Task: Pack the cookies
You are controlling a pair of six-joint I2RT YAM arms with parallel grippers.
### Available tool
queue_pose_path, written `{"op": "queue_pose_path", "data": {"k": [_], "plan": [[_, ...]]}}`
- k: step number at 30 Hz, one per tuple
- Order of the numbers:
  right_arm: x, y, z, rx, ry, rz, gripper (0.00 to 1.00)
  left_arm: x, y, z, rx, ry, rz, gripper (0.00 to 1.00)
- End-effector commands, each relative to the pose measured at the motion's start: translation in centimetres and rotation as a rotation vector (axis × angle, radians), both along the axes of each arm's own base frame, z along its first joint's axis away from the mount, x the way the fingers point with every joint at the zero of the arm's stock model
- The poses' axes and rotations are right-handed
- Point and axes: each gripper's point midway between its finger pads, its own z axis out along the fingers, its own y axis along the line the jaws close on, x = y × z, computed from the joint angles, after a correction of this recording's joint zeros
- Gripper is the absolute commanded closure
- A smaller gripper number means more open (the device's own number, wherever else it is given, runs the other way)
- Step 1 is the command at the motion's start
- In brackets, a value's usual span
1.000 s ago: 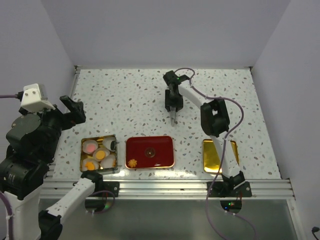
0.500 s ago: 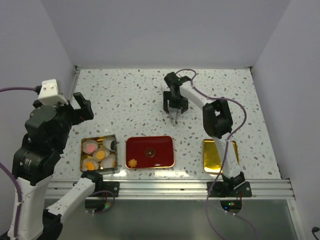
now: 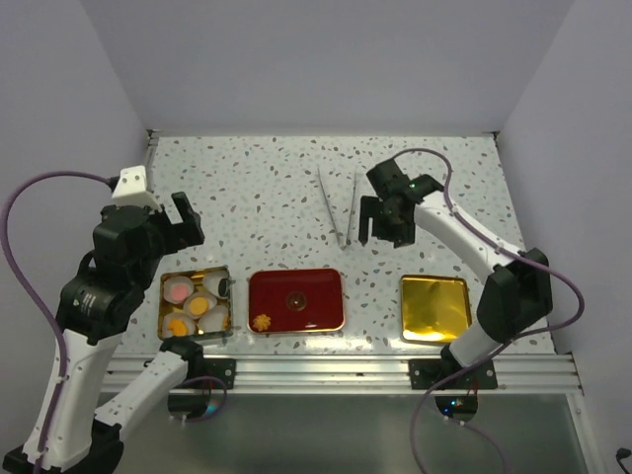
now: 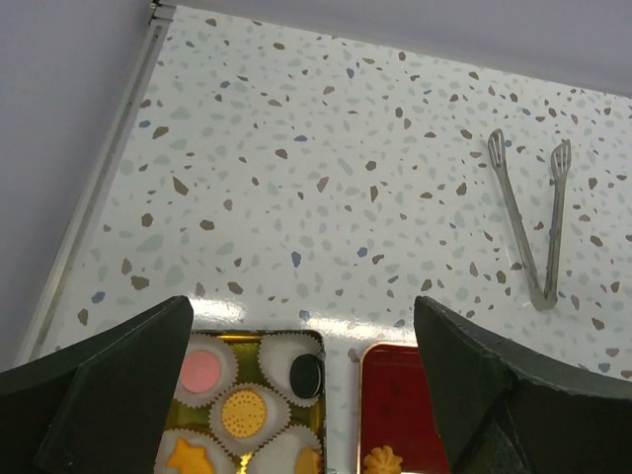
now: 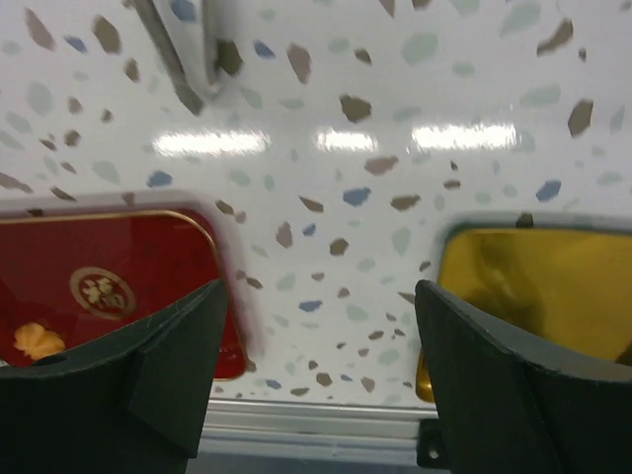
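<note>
The cookies sit in white paper cups inside a gold tin (image 3: 196, 272) at the front left: a pink one (image 4: 201, 369), a dark brown one (image 4: 307, 375), a yellow round one (image 4: 243, 413) and an orange flower-shaped one (image 4: 188, 456). Another flower-shaped cookie (image 3: 262, 322) lies alone on the red tray (image 3: 306, 281). My left gripper (image 3: 170, 232) hovers open just behind the tin with nothing in it. My right gripper (image 3: 380, 235) hangs open and empty over the table between the red tray (image 5: 99, 237) and the gold lid (image 5: 533, 296).
Metal tongs (image 3: 336, 207) lie flat on the table behind the red tray, just left of my right gripper. The gold lid (image 3: 434, 308) rests at the front right. A metal rail (image 3: 326, 370) runs along the near edge.
My right gripper has opened and let go of the tongs, which now lie on the table, and has moved right and nearer. My left arm has swung rightward toward the tin.
</note>
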Motion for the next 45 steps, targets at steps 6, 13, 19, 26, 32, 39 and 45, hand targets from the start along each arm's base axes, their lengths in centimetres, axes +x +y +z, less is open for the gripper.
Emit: {"op": "queue_pose_path", "data": {"k": [6,13,19,26,32,39,45], "plan": [[-8.3,-3.5,-4.8,-0.01,0.177,-0.124,0.29,1.2,-4.6,-6.4,-0.196,0.169,-0.102,0.0],[-10.7,-4.5,-6.2,-0.015,0.211,-0.134,0.36,2.5,-7.0,-11.5,-0.314,0.26,-0.112,0.0],[-12.3,-5.0,-7.8,-0.023,0.251,-0.133,0.39,2.7,-6.5,-16.0,-0.373,0.371,-0.016,0.0],[-13.0,-5.0,-9.4,-0.014,0.27,-0.133,0.48,2.6,-4.0,-19.6,-0.39,0.426,0.042,0.0],[-13.4,-4.8,-11.2,-0.011,0.306,-0.115,0.53,3.6,-3.4,-21.1,-0.371,0.43,0.05,0.0],[-13.7,-4.9,-12.3,-0.026,0.332,-0.095,0.56,4.9,-3.4,-23.3,-0.362,0.477,0.065,0.02],[-13.4,-4.7,-12.3,-0.025,0.333,-0.085,0.57,5.3,-3.6,-23.3,-0.371,0.526,0.078,0.05]]}}
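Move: The gold lid's middle lies about 15 cm back from the right hand, 13 cm to its right and 13 cm below. The tongs lie some 9 cm ahead and 8 cm left of that hand, and the red tray 14 cm back and 18 cm left. From the left hand, high up, the cookie tin's middle is about 5 cm back, 3 cm left and 33 cm down; the red tray is 4 cm back and 19 cm right. To the gold lid's left rim comes the right hand, back about 14 cm and down 12 while drifting right, its tips tilting to straight down and its fingers half closing until they stand either side of the rim. Over the cookie tin's far right corner, the left hand sinks some 25 cm with fingers wide, first swinging right, then partly back left, and easing forward late as it rolls and tips down about 30 degrees. ##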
